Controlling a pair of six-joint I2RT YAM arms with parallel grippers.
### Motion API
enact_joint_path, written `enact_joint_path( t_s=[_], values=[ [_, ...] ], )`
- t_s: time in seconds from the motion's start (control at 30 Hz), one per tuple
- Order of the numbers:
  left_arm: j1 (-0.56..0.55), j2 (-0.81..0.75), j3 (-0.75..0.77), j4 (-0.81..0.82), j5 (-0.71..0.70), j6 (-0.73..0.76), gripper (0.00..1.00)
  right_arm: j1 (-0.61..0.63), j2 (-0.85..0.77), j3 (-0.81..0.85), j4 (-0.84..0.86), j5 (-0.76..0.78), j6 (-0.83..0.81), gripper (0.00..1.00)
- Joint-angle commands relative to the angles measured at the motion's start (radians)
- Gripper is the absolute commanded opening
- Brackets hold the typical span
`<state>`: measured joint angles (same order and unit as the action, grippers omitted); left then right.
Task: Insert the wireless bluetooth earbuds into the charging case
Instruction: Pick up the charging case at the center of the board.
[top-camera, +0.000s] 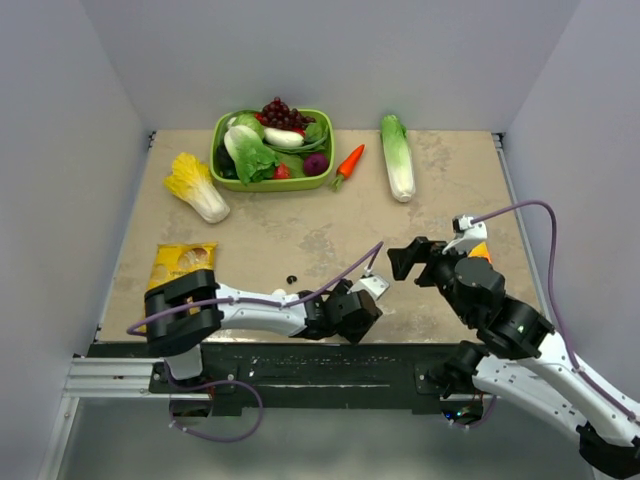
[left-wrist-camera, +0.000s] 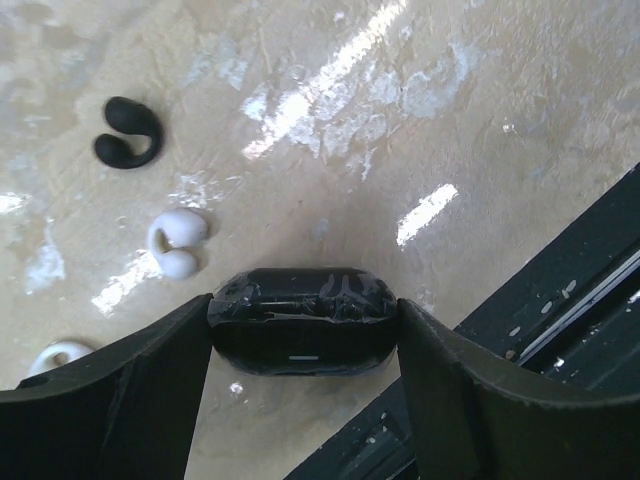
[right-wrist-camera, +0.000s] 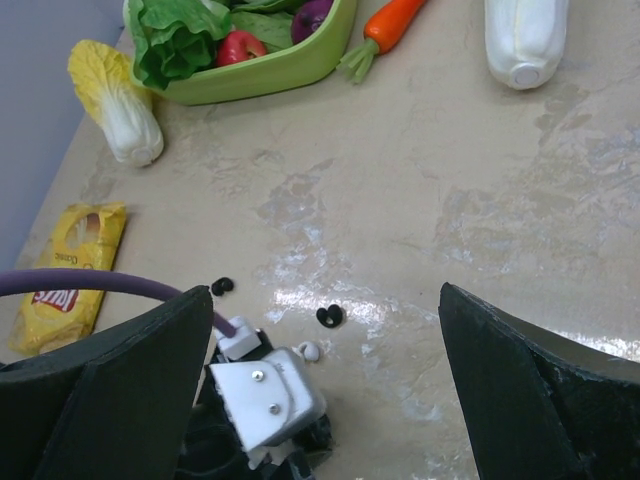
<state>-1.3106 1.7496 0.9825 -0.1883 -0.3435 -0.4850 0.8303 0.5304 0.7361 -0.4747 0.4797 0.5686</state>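
Observation:
My left gripper (left-wrist-camera: 303, 340) is shut on a glossy black oval charging case (left-wrist-camera: 300, 300), holding it by its ends low over the table near the front edge; it also shows in the top view (top-camera: 352, 312). No white case is in view. Two white earbuds (left-wrist-camera: 178, 243) (left-wrist-camera: 60, 357) lie just beyond and left of the case, and a black earbud (left-wrist-camera: 127, 133) lies farther off. In the right wrist view I see one white bud (right-wrist-camera: 309, 352) and two black buds (right-wrist-camera: 329, 316) (right-wrist-camera: 221, 287). My right gripper (right-wrist-camera: 325, 292) (top-camera: 405, 262) is open and empty, raised to the right of the left gripper.
A green basket (top-camera: 322, 180) of vegetables stands at the back. A carrot (top-camera: 348, 162), a long cabbage (top-camera: 397, 155) and a yellow cabbage (top-camera: 197, 185) lie around it. A yellow chips bag (top-camera: 180, 265) lies front left. The black front rail (top-camera: 300, 358) is just in front of the left gripper.

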Motion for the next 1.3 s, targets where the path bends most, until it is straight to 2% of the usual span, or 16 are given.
enact_joint_path(
  t_s=[0.0, 0.13, 0.2, 0.23, 0.33, 0.43, 0.5, 0.53, 0.63, 0.8, 1.0, 1.27],
  values=[
    [-0.004, -0.162, -0.069, 0.171, -0.116, 0.055, 0.02, 0.001, 0.031, 0.065, 0.036, 0.043, -0.003, 0.98],
    [-0.004, -0.310, -0.171, 0.321, -0.201, 0.146, 0.00, 0.001, 0.072, 0.101, 0.036, 0.094, 0.001, 0.98],
    [-0.003, -0.418, -0.256, 0.433, -0.227, 0.224, 0.00, 0.001, 0.079, 0.095, 0.080, 0.065, -0.021, 0.98],
    [-0.004, -0.453, -0.293, 0.546, -0.227, 0.264, 0.00, 0.001, 0.086, 0.086, 0.100, 0.051, -0.032, 0.98],
    [-0.004, -0.588, -0.465, 0.746, -0.183, 0.426, 0.00, 0.001, 0.114, 0.097, 0.149, -0.065, -0.099, 0.98],
    [-0.003, -0.714, -0.634, 1.078, -0.115, 0.592, 0.00, 0.001, 0.164, 0.123, 0.148, -0.119, -0.113, 0.98],
    [-0.003, -0.746, -0.728, 1.167, -0.092, 0.686, 0.00, 0.001, 0.189, 0.129, 0.165, -0.156, -0.137, 0.98],
    [0.001, -0.774, -0.746, 1.209, -0.085, 0.704, 0.00, 0.001, 0.195, 0.132, 0.176, -0.227, -0.150, 0.98],
    [0.004, -0.795, -0.769, 1.206, -0.008, 0.792, 0.00, 0.001, 0.256, 0.161, 0.209, -0.392, -0.197, 0.98],
    [0.008, -0.792, -0.746, 1.213, -0.009, 0.864, 0.00, 0.003, 0.374, 0.215, 0.174, -0.496, -0.210, 0.98],
    [0.086, -0.782, -0.734, 1.205, 0.064, 0.838, 0.00, 0.006, 0.394, 0.220, 0.206, -0.553, -0.207, 0.98],
    [0.097, -0.743, -0.683, 1.164, 0.080, 0.820, 0.00, 0.041, 0.453, 0.207, 0.235, -0.599, -0.207, 0.98]
  ],
)
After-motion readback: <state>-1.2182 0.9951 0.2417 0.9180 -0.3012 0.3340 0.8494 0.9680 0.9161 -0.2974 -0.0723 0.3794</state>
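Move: The left hand already grips the black charging case just over the table. The open right gripper hangs about 5 cm ahead of it, 12 cm to its right and 23 cm higher; so from the right hand the case lies some 5 cm back, 12 cm left and 23 cm down. By the left hand, a white earbud lies about 4 cm ahead and 1 cm left, a black earbud 7 cm straight ahead, and another white earbud 4 cm ahead, 7 cm left. Upward, about 19 cm, the left hand carries the pinched charging case off the table area, swinging some 8 cm left and a little forward while its wrist tips up about 60 degrees until the fingers point forward-right, near level. The right hand sweeps about 13 cm left at nearly constant height towards the case, turning some 35 degrees counter-clockwise, fingers staying wide open. ##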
